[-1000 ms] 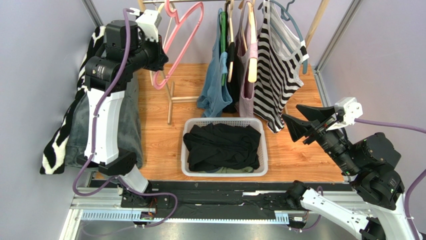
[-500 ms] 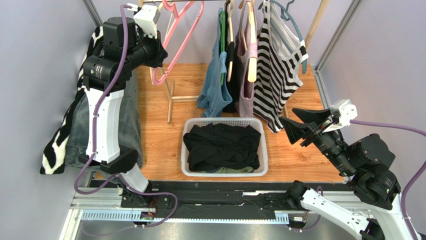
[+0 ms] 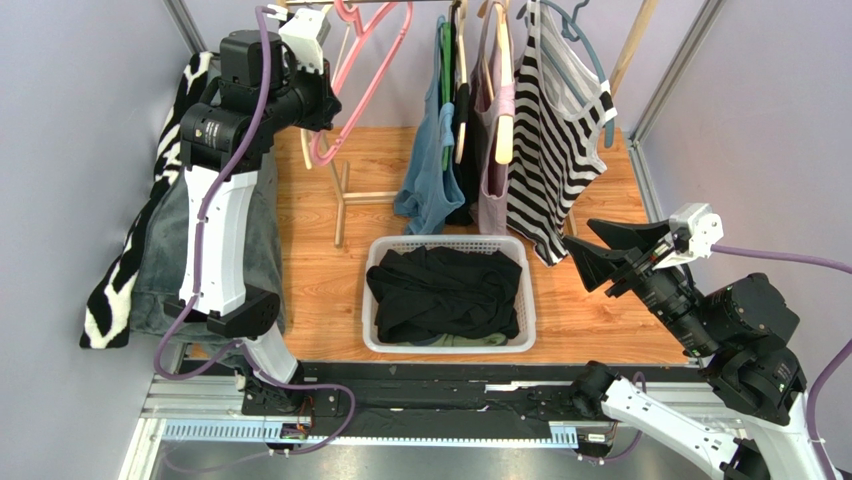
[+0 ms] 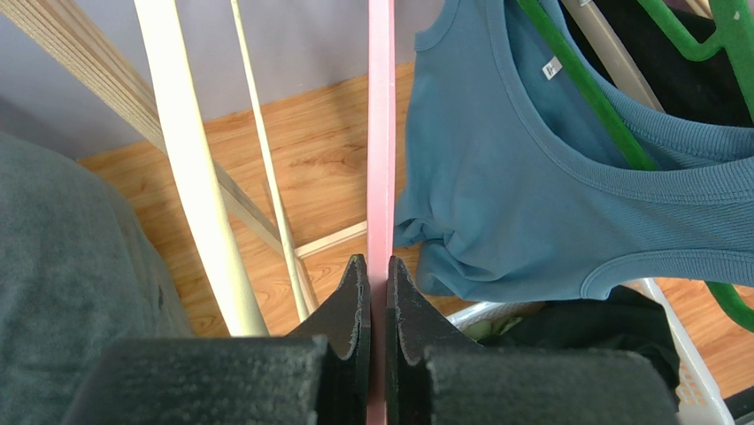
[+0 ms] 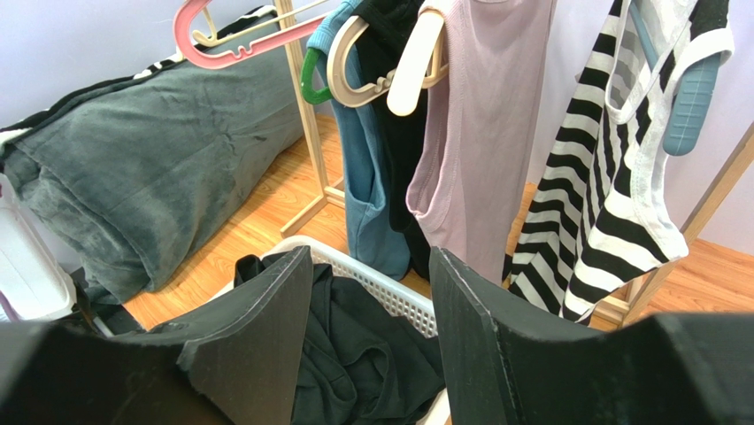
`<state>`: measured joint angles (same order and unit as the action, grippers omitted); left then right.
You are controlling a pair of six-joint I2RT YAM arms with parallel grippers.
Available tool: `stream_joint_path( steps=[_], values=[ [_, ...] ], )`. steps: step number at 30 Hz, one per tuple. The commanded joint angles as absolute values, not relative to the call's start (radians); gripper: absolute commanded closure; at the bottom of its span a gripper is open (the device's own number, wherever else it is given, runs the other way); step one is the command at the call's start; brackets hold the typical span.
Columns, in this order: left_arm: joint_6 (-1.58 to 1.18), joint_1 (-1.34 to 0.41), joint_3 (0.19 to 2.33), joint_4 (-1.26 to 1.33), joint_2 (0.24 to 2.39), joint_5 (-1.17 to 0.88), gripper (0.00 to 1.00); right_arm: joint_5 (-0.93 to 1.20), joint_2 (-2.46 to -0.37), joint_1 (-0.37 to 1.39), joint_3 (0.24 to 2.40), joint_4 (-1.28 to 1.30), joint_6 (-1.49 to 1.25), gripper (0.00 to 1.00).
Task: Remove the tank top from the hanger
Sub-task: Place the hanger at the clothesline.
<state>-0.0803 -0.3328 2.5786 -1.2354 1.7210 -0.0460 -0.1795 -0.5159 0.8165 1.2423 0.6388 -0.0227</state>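
Observation:
My left gripper (image 3: 322, 108) is shut on a bar of a bare pink hanger (image 3: 372, 60), high up by the wooden rail at the back left. In the left wrist view the pink bar (image 4: 380, 133) runs straight between the closed jaws (image 4: 373, 262). A blue tank top (image 3: 430, 170), a mauve one (image 3: 492, 190) and a black-and-white striped one (image 3: 555, 140) hang on other hangers. My right gripper (image 3: 580, 236) stands open and empty, just below and right of the striped top's hem. A crumpled black garment (image 3: 445, 290) lies in the white basket (image 3: 450, 243).
A grey blanket (image 3: 165, 260) with a zebra-print cloth is draped at the left wall beside my left arm. The wooden rack's foot (image 3: 345, 200) stands on the wood floor behind the basket. Grey walls close in both sides.
My left arm has held the pink hanger almost still. My right gripper has stayed nearly in place, its jaws a little narrower.

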Motion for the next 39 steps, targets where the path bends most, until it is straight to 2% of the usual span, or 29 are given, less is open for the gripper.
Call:
stream_joint_path(
  steps=[1, 19, 25, 26, 27, 28, 29, 31, 35, 36, 39],
  values=[
    [-0.071, -0.328, 2.618, -1.226, 1.730, -0.048, 1.00, -0.161, -0.503, 0.815, 1.233, 0.623, -0.048, 0.44],
    [-0.066, -0.295, 2.669, -1.215, 1.805, -0.035, 1.00, -0.133, -0.488, 0.813, 1.198, 0.624, -0.080, 0.48],
    [-0.069, -0.287, 2.628, -1.230, 1.758, -0.063, 1.00, -0.138, -0.489, 0.815, 1.190, 0.620, -0.081, 0.47],
    [-0.066, -0.287, 2.622, -1.233, 1.749, -0.072, 0.97, -0.143, -0.492, 0.815, 1.190, 0.620, -0.081, 0.47],
    [-0.067, -0.287, 2.608, -1.233, 1.737, -0.080, 0.79, -0.146, -0.492, 0.815, 1.189, 0.621, -0.083, 0.47],
    [-0.064, -0.287, 2.603, -1.233, 1.711, -0.092, 0.69, -0.153, -0.494, 0.815, 1.189, 0.624, -0.084, 0.47],
    [-0.063, -0.287, 2.596, -1.232, 1.697, -0.100, 0.63, -0.163, -0.498, 0.816, 1.190, 0.624, -0.086, 0.47],
    [-0.063, -0.287, 2.577, -1.232, 1.655, -0.127, 0.37, -0.190, -0.506, 0.815, 1.193, 0.612, -0.100, 0.46],
    [-0.067, -0.288, 2.557, -1.235, 1.589, -0.176, 0.27, -0.180, -0.586, 0.815, 1.262, 0.555, -0.121, 0.44],
    [-0.067, -0.288, 2.557, -1.235, 1.565, -0.189, 0.20, -0.163, -0.666, 0.815, 1.293, 0.551, -0.127, 0.44],
    [-0.057, -0.288, 2.556, -1.235, 1.514, -0.238, 0.09, -0.126, -0.887, 0.815, 1.492, 0.563, -0.135, 0.41]
  ],
)
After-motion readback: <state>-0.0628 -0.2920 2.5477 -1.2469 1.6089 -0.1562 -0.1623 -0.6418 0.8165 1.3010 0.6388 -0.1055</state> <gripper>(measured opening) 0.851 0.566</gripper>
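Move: The left hand already grips the pink hanger, its hook up by the clothesline; the place on the rod lies about 15 cm ahead of this hand, 3 cm to its right and some 8 cm above. The empty cream hanger is about 10 cm ahead and 4 cm left, the blue tank top roughly 8 cm ahead, 15 cm right and 12 cm lower. From the right hand, that rod place is some 37 cm ahead, 37 cm left and 12 cm up. Ease the left gripper about 3 cm forward, sinking roughly 1 cm near the end so the pink hanger's hook settles on the clothesline, then open the fingers wide and draw back and up some 7 cm while they open. Let the empty right hand dip 2 cm, then rise again forward and left towards the clothes, fingers staying half open. ##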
